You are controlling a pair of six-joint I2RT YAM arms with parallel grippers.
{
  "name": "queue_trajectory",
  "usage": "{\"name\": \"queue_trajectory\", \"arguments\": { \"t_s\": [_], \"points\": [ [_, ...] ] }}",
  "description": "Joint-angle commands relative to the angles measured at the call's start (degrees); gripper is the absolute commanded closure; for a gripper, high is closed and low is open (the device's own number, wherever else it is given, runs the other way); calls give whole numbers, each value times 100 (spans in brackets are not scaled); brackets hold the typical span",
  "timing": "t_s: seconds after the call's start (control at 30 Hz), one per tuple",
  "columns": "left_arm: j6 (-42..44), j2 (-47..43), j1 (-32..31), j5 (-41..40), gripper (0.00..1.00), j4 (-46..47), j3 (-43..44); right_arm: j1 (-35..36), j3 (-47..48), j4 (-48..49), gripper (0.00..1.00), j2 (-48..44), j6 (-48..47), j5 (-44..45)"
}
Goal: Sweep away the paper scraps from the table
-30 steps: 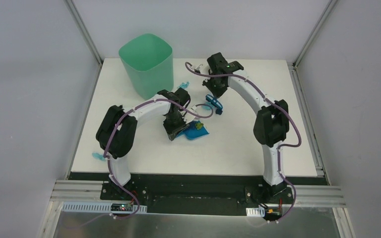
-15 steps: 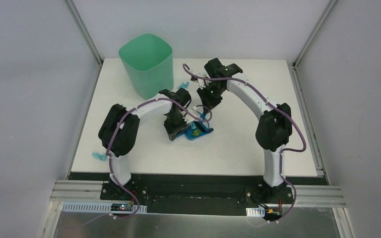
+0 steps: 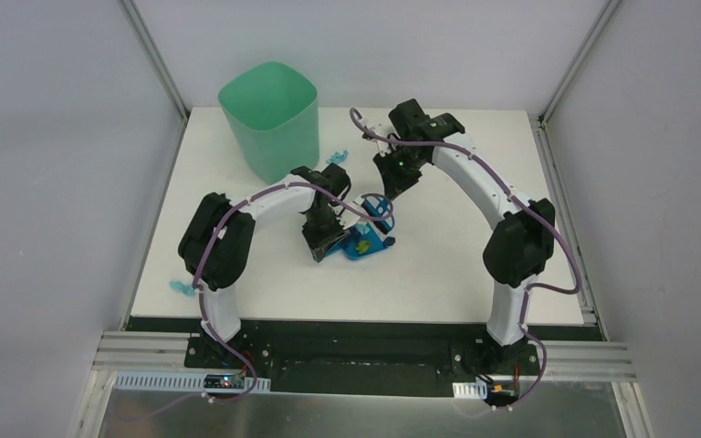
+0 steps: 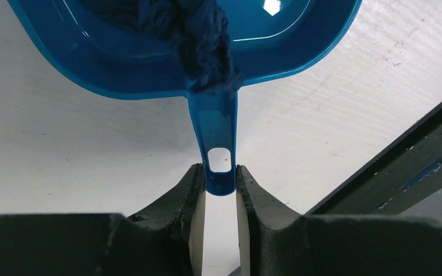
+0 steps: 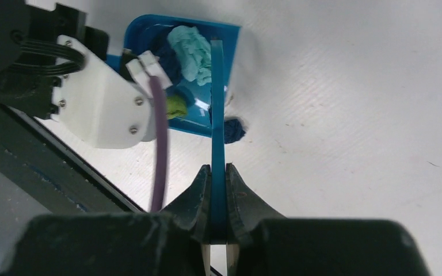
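My left gripper (image 4: pixel 220 175) is shut on the handle of the blue dustpan (image 4: pixel 121 63), which rests on the table (image 3: pixel 447 265) at its middle (image 3: pixel 368 245). Paper scraps lie in the pan: a dark blue wad (image 4: pixel 201 34), a light blue one (image 5: pixel 191 49) and an olive one (image 5: pixel 176 107). My right gripper (image 5: pixel 218 171) is shut on the blue brush handle (image 5: pixel 217 103), and the brush (image 3: pixel 379 208) stands at the pan's far edge. One dark blue scrap (image 5: pixel 234 130) lies on the table beside the pan. More scraps lie near the bin (image 3: pixel 336 155) and at the front left (image 3: pixel 180 289).
A mint-green bin (image 3: pixel 269 119) stands at the table's back left, just behind the left arm's wrist (image 3: pixel 333 178). The left wrist housing and its purple cable (image 5: pixel 160 132) sit close to the brush. The table's black front edge (image 3: pixel 365 321) runs before the arm bases.
My right arm carried the brush from beyond the pan toward me, up to the pan's mouth. The dustpan stayed in place in my left gripper.
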Motion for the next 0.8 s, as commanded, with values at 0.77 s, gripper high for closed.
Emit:
{"name": "queue_trajectory", "arguments": {
  "t_s": [0.77],
  "points": [
    [634, -1120, -144, 251, 95, -118, -945, -209, -1687, 513, 100, -1563, 522, 992]
  ]
}}
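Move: The navy scrap left at the dustpan's open lip lies about 9 cm back and 3 cm left of the right hand, which holds the brush, and some 13 cm below it. The dustpan's tray is about 9 cm back and 10 cm left of that hand, the black scrap, hidden under the arm, about 11 cm ahead and 3 cm left, both also some 13 cm below. From the left hand, on the dustpan's handle, the navy scrap is about 18 cm right, 4 cm ahead and slightly lower. Still gripping the brush, the right hand carries it away from the dustpan, about 8 cm to the right, first arcing up and forward by 2 to 3 cm, then sinking and drawing back, while the wrist swings some 15 degrees from leaning left towards pointing straight down. Meanwhile the left hand keeps its pinch on the handle and draws the dustpan back and left by about 4 cm, rising a little on the way, away from the navy scrap. ##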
